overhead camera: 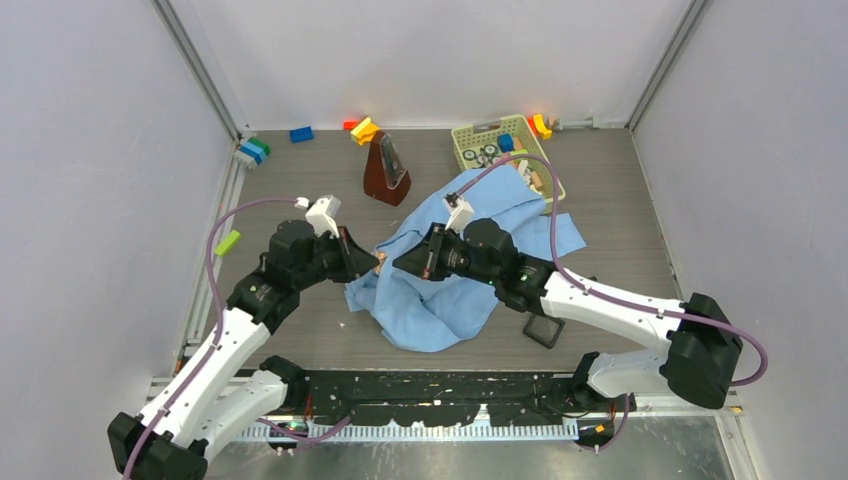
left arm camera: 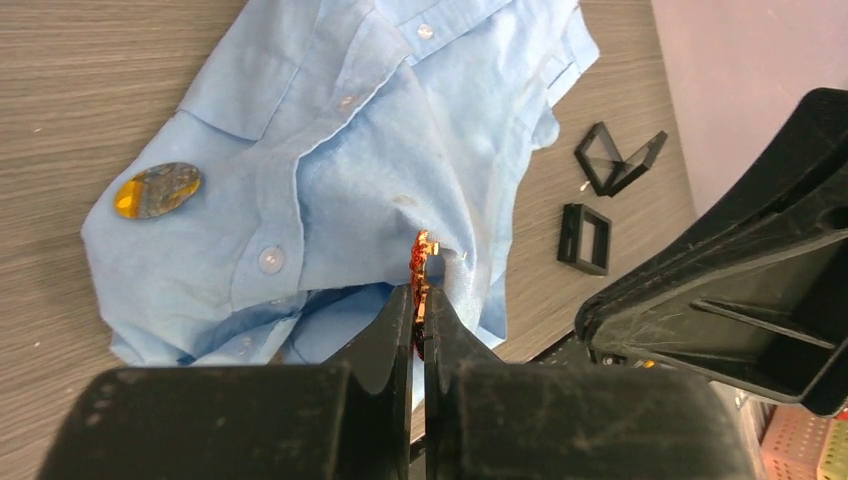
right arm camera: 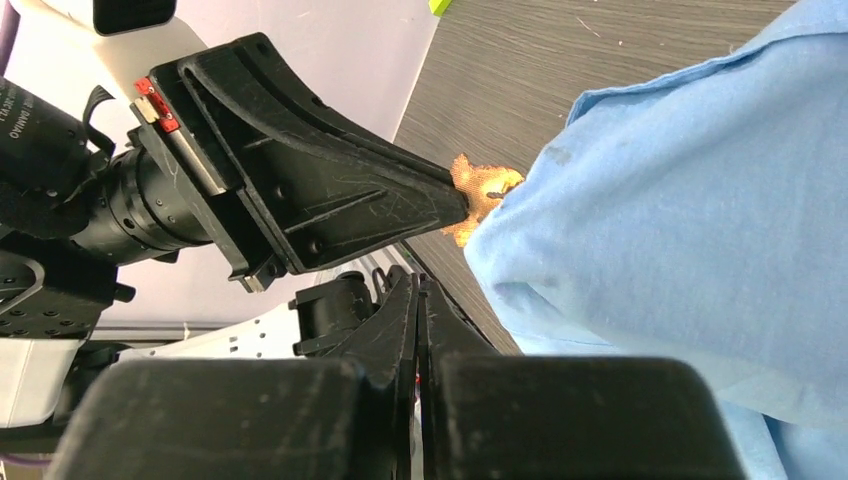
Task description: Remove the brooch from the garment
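Note:
The garment (overhead camera: 455,270), a light-blue shirt, lies crumpled in the middle of the table. It also fills the left wrist view as the garment (left arm camera: 350,150) and the right of the right wrist view as the garment (right arm camera: 680,220). A small orange-red brooch (left arm camera: 422,245) sits on a lifted fold of cloth, and my left gripper (left arm camera: 422,290) is shut on it. From the right wrist the brooch (right arm camera: 478,185) shows at the tip of the left gripper's fingers (right arm camera: 330,190). My right gripper (right arm camera: 417,285) is shut just short of that fold, with nothing clearly in it. From above, the two grippers' tips nearly meet at the brooch (overhead camera: 381,262).
An oval gold-and-grey badge (left arm camera: 157,190) is pinned near the shirt's placket. Black square frames (left arm camera: 585,238) lie on the table beside the shirt. A brown metronome (overhead camera: 386,170), a green basket (overhead camera: 462,137) and coloured blocks (overhead camera: 363,129) stand at the back.

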`<control>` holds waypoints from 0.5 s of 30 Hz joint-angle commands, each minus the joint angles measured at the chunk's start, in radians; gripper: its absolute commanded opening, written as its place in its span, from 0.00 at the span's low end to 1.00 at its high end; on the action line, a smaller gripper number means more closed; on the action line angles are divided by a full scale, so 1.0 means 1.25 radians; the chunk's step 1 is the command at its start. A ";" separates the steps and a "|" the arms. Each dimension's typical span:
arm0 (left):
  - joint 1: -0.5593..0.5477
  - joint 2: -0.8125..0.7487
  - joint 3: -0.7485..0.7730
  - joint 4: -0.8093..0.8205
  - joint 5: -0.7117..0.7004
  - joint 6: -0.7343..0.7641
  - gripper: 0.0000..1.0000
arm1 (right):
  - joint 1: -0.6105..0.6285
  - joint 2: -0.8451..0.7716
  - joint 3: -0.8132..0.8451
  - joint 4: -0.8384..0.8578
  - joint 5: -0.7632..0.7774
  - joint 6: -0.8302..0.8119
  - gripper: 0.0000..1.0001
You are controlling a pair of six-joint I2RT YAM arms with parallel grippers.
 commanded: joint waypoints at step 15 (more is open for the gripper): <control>-0.003 0.021 0.180 -0.222 -0.223 0.218 0.00 | 0.003 0.037 0.067 -0.071 0.076 -0.044 0.69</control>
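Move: The brooch sits in the left fingertips, about 1 cm ahead and 1 cm to the right of that hand's point, still fixed to the garment. From the right hand, shut and empty, the brooch is some 3 cm left, 2 cm ahead and 4 cm lower. The garment fold hanging from it lies about 2 cm left, 2 cm ahead and 6 cm below the right hand. The brown metronome stands roughly 17 cm beyond the brooch, about level with it sideways. The left fingers keep their pinch on the brooch and draw it about 2.5 cm left and 1.5 cm up, away from the right hand, mostly late on, the hand rolling and tipping up slightly. Meanwhile the right hand opens from nearly shut to well over half and sinks some 3.5 cm beside the hanging cloth. ##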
